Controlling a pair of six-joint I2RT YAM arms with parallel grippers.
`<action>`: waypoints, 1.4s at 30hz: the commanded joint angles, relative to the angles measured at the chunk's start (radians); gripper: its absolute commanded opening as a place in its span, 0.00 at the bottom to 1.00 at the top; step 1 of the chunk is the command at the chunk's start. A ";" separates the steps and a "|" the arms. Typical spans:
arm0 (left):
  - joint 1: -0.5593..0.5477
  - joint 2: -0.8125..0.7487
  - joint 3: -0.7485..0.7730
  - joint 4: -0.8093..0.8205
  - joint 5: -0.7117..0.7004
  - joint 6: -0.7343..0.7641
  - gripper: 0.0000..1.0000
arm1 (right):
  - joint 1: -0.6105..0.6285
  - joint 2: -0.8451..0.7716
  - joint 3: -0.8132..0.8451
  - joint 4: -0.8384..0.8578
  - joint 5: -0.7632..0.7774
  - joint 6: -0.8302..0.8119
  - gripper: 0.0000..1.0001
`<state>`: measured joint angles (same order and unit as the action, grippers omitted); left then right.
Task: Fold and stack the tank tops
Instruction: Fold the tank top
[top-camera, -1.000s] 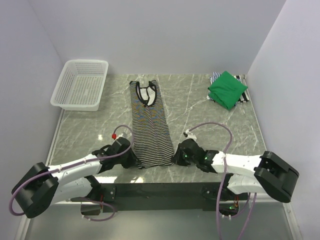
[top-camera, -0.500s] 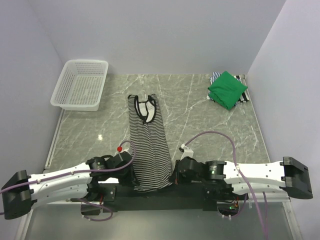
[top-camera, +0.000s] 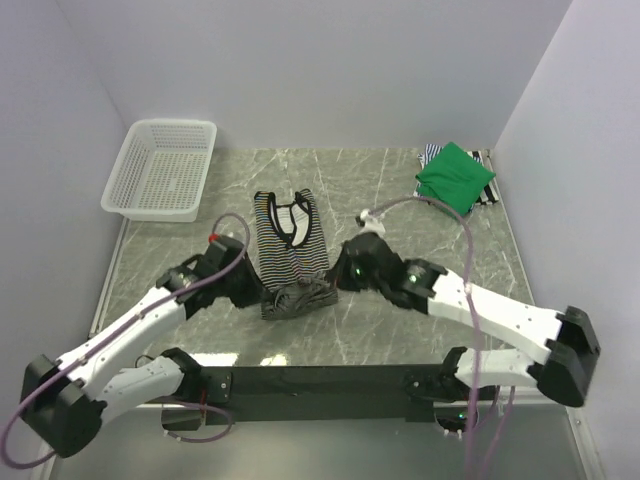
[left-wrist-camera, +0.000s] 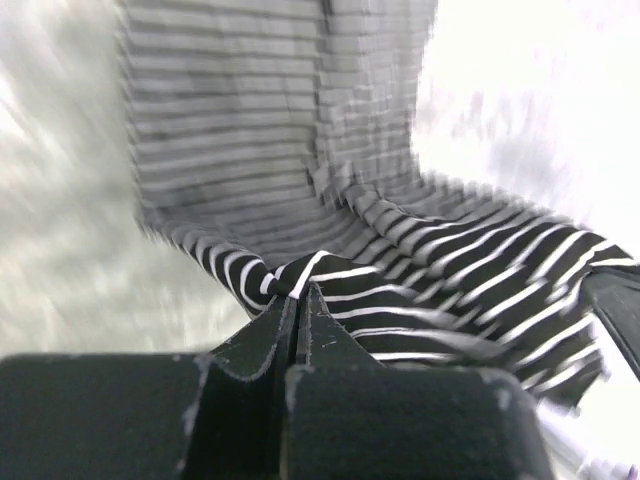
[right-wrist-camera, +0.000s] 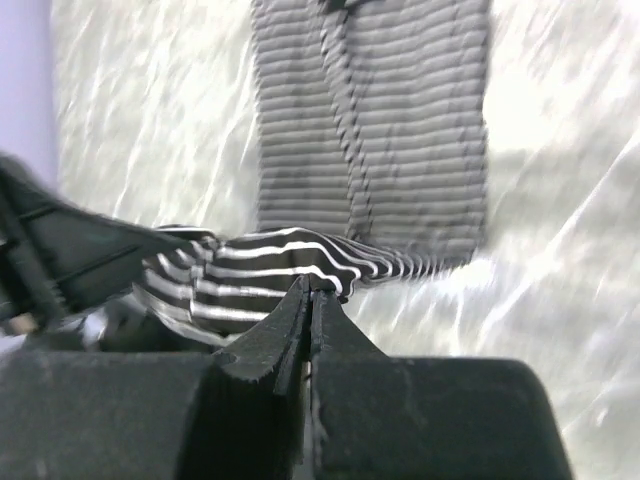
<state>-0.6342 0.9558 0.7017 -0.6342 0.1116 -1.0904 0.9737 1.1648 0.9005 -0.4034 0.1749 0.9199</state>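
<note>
The black-and-white striped tank top (top-camera: 291, 245) lies in the middle of the table, neck to the far side, its lower half lifted and doubled over. My left gripper (top-camera: 262, 288) is shut on its left hem corner (left-wrist-camera: 300, 275). My right gripper (top-camera: 337, 278) is shut on its right hem corner (right-wrist-camera: 312, 270). The hem sags between the two grippers above the flat upper part. The folded green tank top (top-camera: 455, 178) lies at the far right on another striped top (top-camera: 432, 156), mostly hidden under it.
A white mesh basket (top-camera: 160, 168) stands at the far left corner. White walls close in the table on three sides. Cables loop above both arms.
Both grippers have carried the hem from the near table edge up and away toward the neck, so the lower half now doubles over the upper half. The top slid slightly nearer earlier.
</note>
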 joint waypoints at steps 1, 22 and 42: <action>0.160 0.082 0.071 0.089 0.054 0.153 0.01 | -0.105 0.132 0.098 0.060 -0.050 -0.185 0.00; 0.393 0.666 0.323 0.452 0.114 0.201 0.03 | -0.320 0.730 0.488 0.183 -0.193 -0.270 0.04; 0.442 0.689 0.530 0.355 0.017 0.244 0.53 | -0.337 0.596 0.405 0.239 -0.077 -0.285 0.54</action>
<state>-0.1993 1.6936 1.2160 -0.2264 0.1646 -0.8730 0.6113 1.8301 1.3224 -0.2192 0.0784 0.6617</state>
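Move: Both closed grippers hold the striped tank top's lower hem off the table. The base of its neckline lies about 23 cm ahead and 4 cm right of the left gripper, 11 cm lower; it is some 19 cm ahead and 12 cm left of the right gripper, 16 cm lower. The straps are about 16 cm beyond that neckline base. The green tank top lies roughly 40 cm ahead and 41 cm right of the right gripper, 14 cm below. Carry the pinched hem forward with both grippers towards the neckline, sinking the left about 5 cm and the right about 9 cm on the way. Then open both roughly halfway to let go of the hem while still easing forward; lift clear with the left continuing farthest, drifting a little left overall and tipping its fingers upward-forward. ##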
